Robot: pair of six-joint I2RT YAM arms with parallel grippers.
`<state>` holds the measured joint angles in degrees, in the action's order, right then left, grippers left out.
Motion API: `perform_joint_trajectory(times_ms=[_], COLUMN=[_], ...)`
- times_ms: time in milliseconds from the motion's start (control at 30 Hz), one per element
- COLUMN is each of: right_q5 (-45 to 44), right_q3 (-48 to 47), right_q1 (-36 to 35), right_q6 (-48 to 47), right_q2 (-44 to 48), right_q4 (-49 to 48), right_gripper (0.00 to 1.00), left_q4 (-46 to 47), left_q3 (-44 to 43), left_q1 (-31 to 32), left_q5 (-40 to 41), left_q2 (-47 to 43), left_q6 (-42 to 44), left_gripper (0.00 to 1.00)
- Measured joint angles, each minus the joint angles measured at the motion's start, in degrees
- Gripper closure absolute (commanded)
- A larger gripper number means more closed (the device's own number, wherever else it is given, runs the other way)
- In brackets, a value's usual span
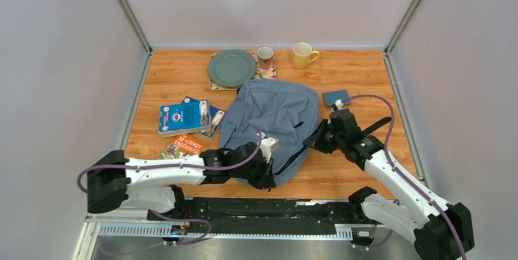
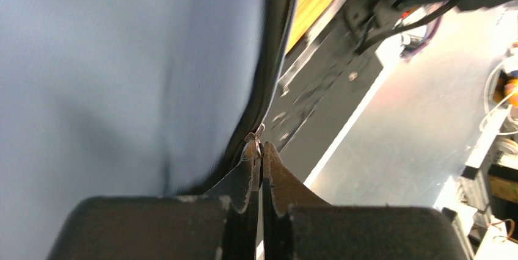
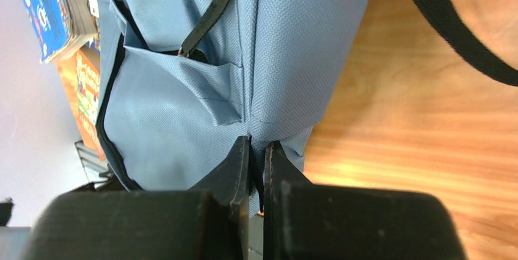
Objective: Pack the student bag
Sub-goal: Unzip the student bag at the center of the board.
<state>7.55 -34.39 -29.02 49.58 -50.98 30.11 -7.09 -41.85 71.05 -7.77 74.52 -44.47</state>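
Note:
The student bag (image 1: 275,116), a big grey-blue fabric backpack, lies flat in the middle of the wooden table. My left gripper (image 1: 267,177) is at its near edge. In the left wrist view the left gripper (image 2: 261,150) is shut on a small metal zipper pull (image 2: 255,133) beside the black zipper trim, with the student bag (image 2: 122,77) to the left. My right gripper (image 1: 311,140) is at the bag's right side. In the right wrist view the right gripper (image 3: 259,147) is shut on a fold of the student bag's (image 3: 244,40) fabric edge.
Blue books (image 1: 183,116) and an orange book (image 1: 185,146) lie left of the bag. A small teal case (image 1: 336,97) sits at its right. At the back stand a green plate (image 1: 231,68), a patterned mug (image 1: 265,57) and a yellow mug (image 1: 302,55). A black strap (image 3: 452,22) trails over the wood.

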Motion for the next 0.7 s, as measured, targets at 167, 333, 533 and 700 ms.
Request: perform_joint_trajectory(times_ms=[167,333,533,700], right_q5=[1.77,6.12,3.19,-1.07], right_q3=[-4.70,-8.00,-8.22,-8.00], right_q1=[3.30,3.82,5.11,5.46], right_q6=[-5.31,-8.72,-9.90,-7.02], right_q2=[-6.14,-10.25,-4.52,13.42], right_q4=[0.59,0.92,4.61,14.16], right_gripper=[1.00,0.39,0.23,0.23], left_q4=[-6.38,-8.33,-6.29,-4.24], left_q3=[9.18,11.58,10.43,3.93], left_q1=[0.07,-0.07,0.04,0.11], left_q5=[3.58,6.12,3.06,-0.39], left_q2=[-13.55,-20.20,-13.88,-4.79], left_q6=[-0.42,-0.59,-0.59,-0.13], left_gripper=[1.00,1.00,1.00,1.00])
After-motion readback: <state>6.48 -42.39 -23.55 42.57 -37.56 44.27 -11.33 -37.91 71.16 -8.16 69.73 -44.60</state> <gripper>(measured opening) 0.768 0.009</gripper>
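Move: The left fingers already pinch the zip slider at the student bag's near edge; the right fingers' pinch on the bag's right rim lies some 13 cm ahead and 13 cm right of the left hand, level with it. The orange book lies about 29 cm left and 15 cm ahead of the left hand, roughly 8 cm lower. From the right hand, the pinched rim is right at the fingertips, and the blue wallet sits about 17 cm ahead, 10 cm right and 8 cm below. Keeping the slider pinched, the left hand pulls quickly about 7 cm left along the bag's near edge, away from the right hand's grip, then eases some 4 cm back right, staying shut. The right hand first holds the rim and goes about 2.5 cm forward with it, then opens wide, lets go and backs off up, right and back, rising some 6 cm while its fingers tip up about 10 degrees. ##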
